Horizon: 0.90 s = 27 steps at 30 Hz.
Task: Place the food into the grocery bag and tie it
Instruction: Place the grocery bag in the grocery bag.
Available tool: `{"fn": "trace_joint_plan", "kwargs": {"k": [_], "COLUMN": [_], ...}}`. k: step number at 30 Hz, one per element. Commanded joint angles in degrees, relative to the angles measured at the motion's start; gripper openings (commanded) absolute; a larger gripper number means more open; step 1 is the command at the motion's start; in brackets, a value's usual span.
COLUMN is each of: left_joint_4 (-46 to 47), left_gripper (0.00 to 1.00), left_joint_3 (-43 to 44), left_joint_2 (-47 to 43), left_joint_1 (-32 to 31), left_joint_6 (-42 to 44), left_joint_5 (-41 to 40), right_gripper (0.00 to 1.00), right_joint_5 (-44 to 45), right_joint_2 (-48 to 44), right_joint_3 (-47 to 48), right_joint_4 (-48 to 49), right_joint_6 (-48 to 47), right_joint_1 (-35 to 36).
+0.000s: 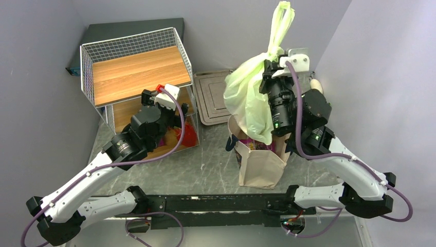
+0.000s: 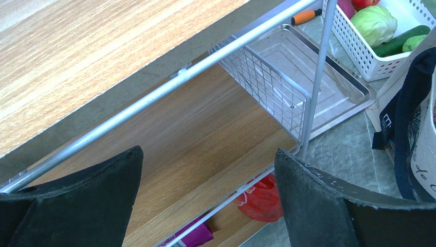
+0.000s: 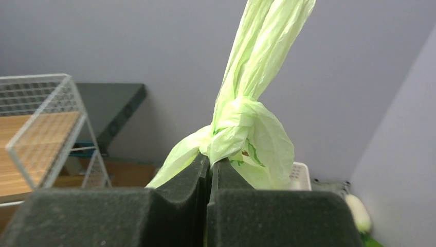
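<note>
The pale-green grocery bag (image 1: 247, 98) hangs in the air over the table's right half, its handles (image 1: 283, 20) twisted upward above a knot (image 3: 241, 128). My right gripper (image 3: 210, 163) is shut on the bag just under that knot, thin plastic pinched between its pads; from above, the right gripper (image 1: 271, 57) sits right of the bag's neck. The food is hidden; nothing shows through the plastic. My left gripper (image 2: 208, 154) stands open and empty beside the wire shelf's lower wooden board (image 2: 195, 134). From above, the left gripper (image 1: 157, 98) is far left of the bag.
A beige canvas tote (image 1: 259, 164) stands under the hanging bag. The wire shelf rack (image 1: 133, 67) fills the back left, with a red bag (image 2: 262, 198) and purple packet (image 2: 193, 236) below. A metal tray (image 2: 313, 77) and a white basket (image 2: 360, 56) of vegetables lie behind.
</note>
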Motion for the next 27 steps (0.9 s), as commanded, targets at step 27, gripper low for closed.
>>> {"fn": "trace_joint_plan", "kwargs": {"k": [27], "left_joint_4": [5.92], "left_gripper": [0.99], "left_joint_3": [1.03], "left_joint_2": [0.11], "left_joint_1": [1.57], "left_joint_6": [1.04], "left_joint_5": [-2.04], "right_gripper": [0.00], "right_joint_5": [9.94], "right_joint_2": [-15.19], "right_joint_3": [-19.18], "right_joint_4": [-19.02], "right_joint_6": [14.62], "right_joint_1": [-0.23]}}
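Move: The tied green bag already hangs from the right fingers, pinched just below its knot. The open tote it is to go into has its middle about 42 cm below that hand, some 5 cm back and 2 cm right. The white vegetable basket lies roughly 21 cm ahead and 10 cm right, and the metal tray about 17 cm ahead and 11 cm left, both some 50 cm down. From the left hand, the tote is about 27 cm right, 8 cm back and 22 cm lower. The tied green bag is lowered towards the tote's open mouth by the right hand, which sinks about 10 cm, quickly at first, and carries it some 7 cm to the right, ending slightly farther back. The fingers stay shut below the knot while the wrist tips down and turns clockwise, each by around 10 degrees. ##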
